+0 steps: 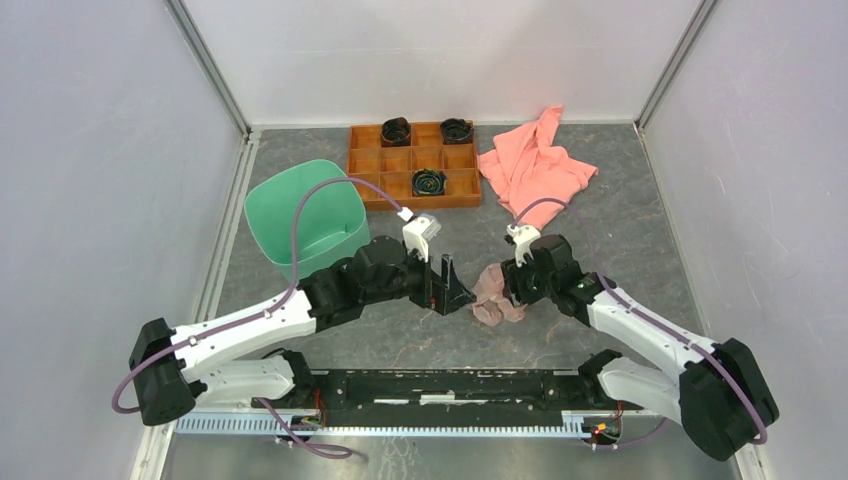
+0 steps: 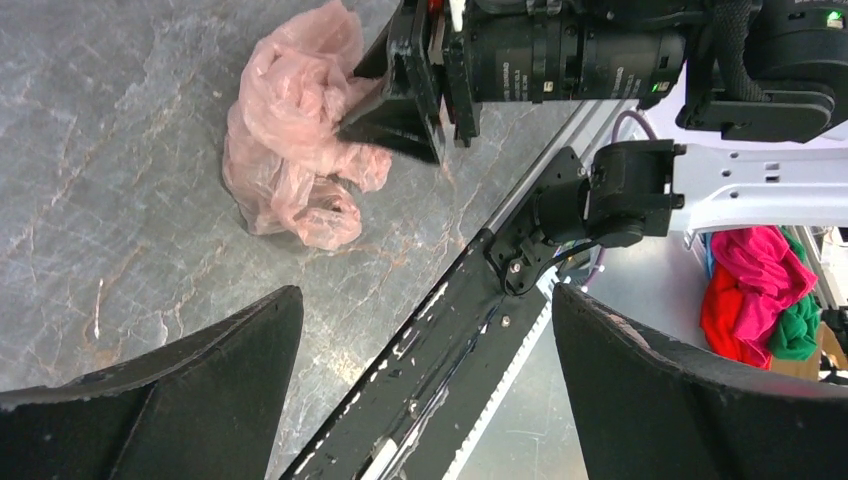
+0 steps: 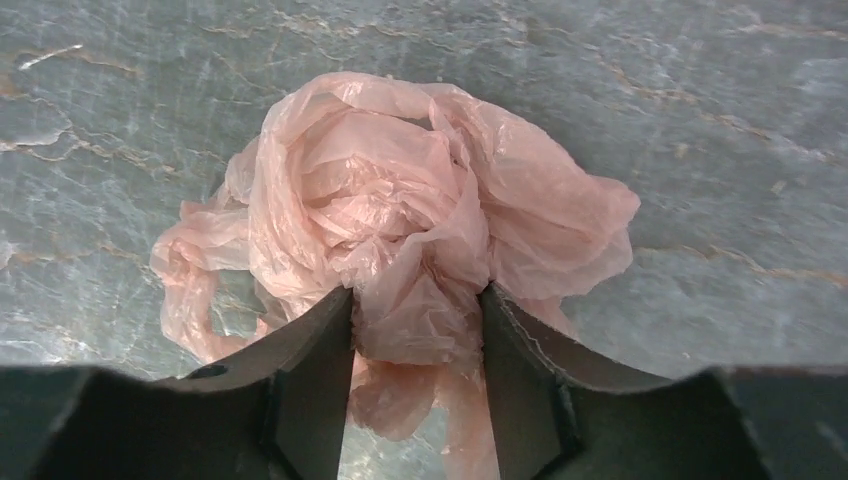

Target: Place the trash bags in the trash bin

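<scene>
The trash bag (image 1: 495, 297) is a crumpled, pale pink film bundle lying on the grey table between the two arms. My right gripper (image 1: 508, 285) is down on it. In the right wrist view the gripper (image 3: 415, 298) has a bunched fold of the bag (image 3: 420, 200) squeezed between its fingers, with film touching both inner faces. My left gripper (image 1: 447, 285) hangs wide open just left of the bag, holding nothing. Its view (image 2: 428, 300) shows the bag (image 2: 295, 140) farther off, with the right gripper's fingers (image 2: 400, 95) on it. The mint-green trash bin (image 1: 275, 225) stands at the back left.
An orange compartmented tray (image 1: 365, 170) holding three black coils sits at the back centre. A salmon cloth towel (image 1: 535, 165) lies to its right. White walls enclose the table. A black rail (image 1: 420, 385) runs along the near edge, with coloured cloths (image 2: 760, 290) beyond it.
</scene>
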You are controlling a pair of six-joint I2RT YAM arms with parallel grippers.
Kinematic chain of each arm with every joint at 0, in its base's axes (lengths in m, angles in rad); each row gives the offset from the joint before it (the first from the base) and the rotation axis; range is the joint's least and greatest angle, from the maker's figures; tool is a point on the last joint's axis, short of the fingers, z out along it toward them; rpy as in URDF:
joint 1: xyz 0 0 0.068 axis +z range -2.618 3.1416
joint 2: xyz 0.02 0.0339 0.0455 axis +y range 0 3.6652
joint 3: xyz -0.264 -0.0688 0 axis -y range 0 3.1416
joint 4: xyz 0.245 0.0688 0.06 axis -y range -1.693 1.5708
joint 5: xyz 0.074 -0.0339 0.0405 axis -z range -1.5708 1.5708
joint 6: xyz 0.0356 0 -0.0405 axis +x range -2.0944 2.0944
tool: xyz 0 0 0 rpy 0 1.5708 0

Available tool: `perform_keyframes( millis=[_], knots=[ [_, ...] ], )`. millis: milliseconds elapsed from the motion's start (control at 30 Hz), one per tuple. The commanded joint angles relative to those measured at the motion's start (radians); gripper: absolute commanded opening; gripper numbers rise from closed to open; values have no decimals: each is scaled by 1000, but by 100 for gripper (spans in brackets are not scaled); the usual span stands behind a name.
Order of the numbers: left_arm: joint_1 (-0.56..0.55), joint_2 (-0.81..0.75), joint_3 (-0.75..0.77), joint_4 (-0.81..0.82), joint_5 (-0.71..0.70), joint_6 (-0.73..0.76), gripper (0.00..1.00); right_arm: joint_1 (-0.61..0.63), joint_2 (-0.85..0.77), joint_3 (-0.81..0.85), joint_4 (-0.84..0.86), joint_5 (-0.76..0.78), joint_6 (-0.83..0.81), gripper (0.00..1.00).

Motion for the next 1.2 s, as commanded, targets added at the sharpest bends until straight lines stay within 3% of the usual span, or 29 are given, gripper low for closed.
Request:
perform_keyframes(
  millis=[0,67,200,400,533,733,967,1167],
  knots=[
    [-7,-36,-48,45,11,-67,100,3,44,-18,202,-144,100,36],
    [-5,-51,-78,41,-6,-84,100,4,61,-14,264,-250,161,21],
    [-7,-78,-127,35,-30,-135,100,2,86,12,316,-433,213,5],
    [-5,-154,-222,59,-88,-193,100,1,63,68,292,-526,280,4],
    [-7,-134,-215,63,-88,-209,100,1,44,62,378,-632,391,4],
    [-8,-104,-238,66,-135,-232,95,3,-23,51,377,-618,432,5],
    [-8,-129,-233,-6,-185,-233,57,2,-61,98,222,-593,314,6],
    [-6,-206,-135,-213,-249,-155,7,5,-36,152,92,-541,171,14]
  ],
)
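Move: The right hand, its half-open fingers already either side of the bag, has the trash bag's middle about 3 cm to its left, 1 cm ahead and 2 cm below. From the wide-open left hand the same trash bag lies roughly 8 cm ahead, 13 cm to the right and 17 cm down. The trash bin stands some 28 cm left of the left hand, 13 cm ahead and 8 cm lower; the salmon cloth is about 30 cm ahead of the right hand and 7 cm to its right. The right fingers close and pinch the trash bag, then carry it about 10 cm left and 10 cm up, drifting back a little, while the wrist rolls some 35 degrees so that the fingers swing up to point at the left hand. The left hand sinks about 7 cm and shifts 5 cm left, turning slightly counter-clockwise, and near the end shuts its fingers on the bag's left part. ##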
